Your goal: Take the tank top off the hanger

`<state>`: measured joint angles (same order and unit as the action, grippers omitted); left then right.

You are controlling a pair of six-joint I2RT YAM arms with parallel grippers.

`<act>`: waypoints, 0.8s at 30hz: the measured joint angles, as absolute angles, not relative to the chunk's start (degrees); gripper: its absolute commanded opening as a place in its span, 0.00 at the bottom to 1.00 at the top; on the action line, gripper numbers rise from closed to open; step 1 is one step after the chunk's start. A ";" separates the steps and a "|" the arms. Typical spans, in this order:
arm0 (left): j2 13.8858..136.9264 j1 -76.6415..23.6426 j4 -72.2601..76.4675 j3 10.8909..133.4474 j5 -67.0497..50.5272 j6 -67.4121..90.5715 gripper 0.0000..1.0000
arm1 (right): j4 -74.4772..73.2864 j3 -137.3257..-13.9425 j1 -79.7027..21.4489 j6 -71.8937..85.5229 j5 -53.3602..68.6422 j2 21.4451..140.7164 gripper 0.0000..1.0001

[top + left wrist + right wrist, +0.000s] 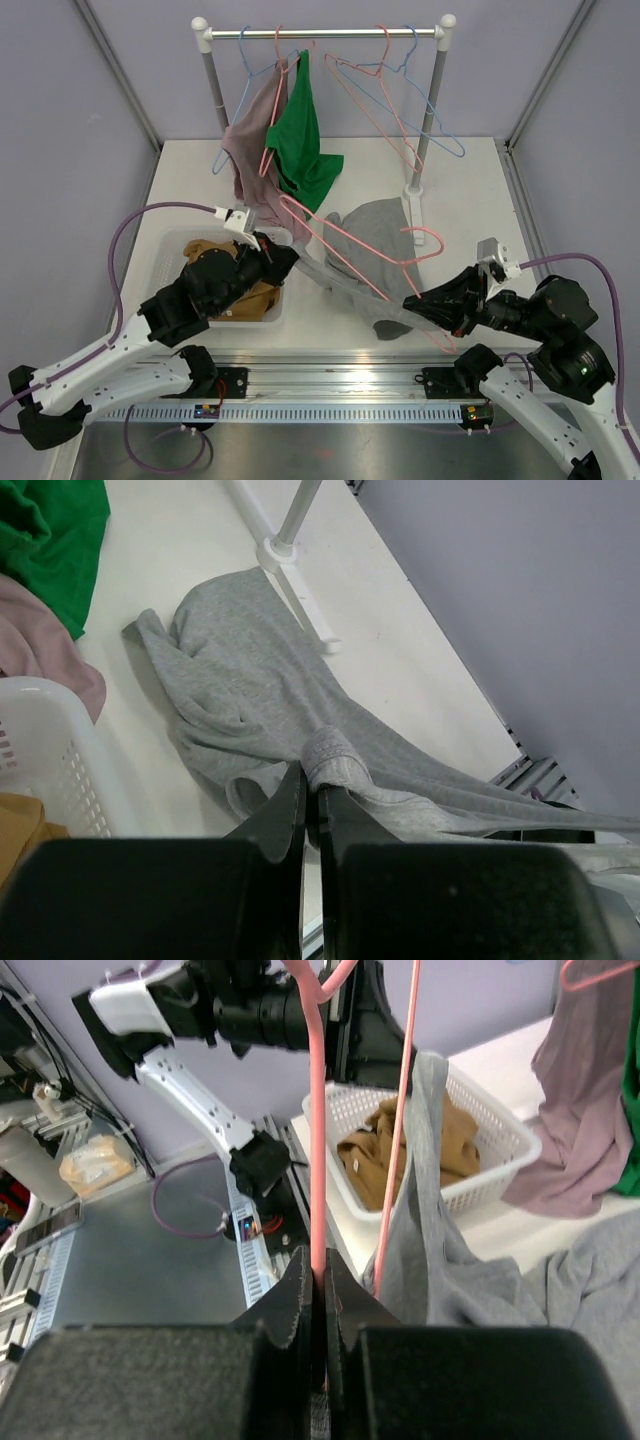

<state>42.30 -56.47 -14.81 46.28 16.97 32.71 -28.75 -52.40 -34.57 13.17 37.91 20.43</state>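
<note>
A grey tank top [375,240] lies spread on the table with one strap stretched toward the left. A pink wire hanger [345,255] lies across it, tilted, partly threaded through the cloth. My left gripper [290,255] is shut on the grey strap [335,760]. My right gripper [412,300] is shut on the pink hanger's wire [318,1160] at the garment's near edge. In the right wrist view the grey cloth [430,1220] hangs beside the hanger's second wire [398,1140].
A white basket [172,250] holding tan clothing stands at the left front. A rack [320,32] at the back carries a green top [303,140], a mauve garment [255,140] and bare pink and blue hangers [400,90]. Its foot [412,195] stands beside the grey top.
</note>
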 measured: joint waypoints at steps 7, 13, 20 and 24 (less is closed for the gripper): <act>42.92 -57.74 -11.51 43.72 12.10 32.58 0.00 | -10.41 -49.58 -34.57 18.57 31.35 24.53 0.00; 44.56 -65.84 -4.10 36.29 5.96 31.27 0.00 | 16.53 -36.75 -34.57 22.52 19.33 26.30 0.00; 49.34 -71.92 -7.14 36.80 14.26 30.72 0.01 | 23.55 -40.01 -34.57 19.92 6.85 34.83 0.00; 52.66 -71.88 -14.90 40.80 22.83 31.03 0.47 | 10.02 -53.58 -34.52 19.03 0.78 40.01 0.00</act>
<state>52.66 -71.88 -14.90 40.80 22.83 31.03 10.02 -53.58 -34.52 19.03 0.78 40.01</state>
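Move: The left hand, pinching the grey tank top's edge, has the bare table where that edge comes down about 5 cm back, 4 cm right and 28 cm below. The tank top's spread-out body lies some 12 cm ahead, 14 cm right and 27 cm down; the basket is 4 cm ahead, 21 cm left. From the right hand, which holds the pink hanger, the rail's empty-hanger spot is roughly 42 cm ahead, straight on and 14 cm higher; the tank top's body is 25 cm ahead, 4 cm left, far below. Forward and up towards the rack, about 16 cm and 10 cm, the right hand carries the pinched pink hanger away from the grey cloth, turning some 35 degrees clockwise. The left hand draws its pinched edge back, right and down by 7–8 cm each, then eases slightly forward-left while still sinking, and its fingers start to open at the very end. ##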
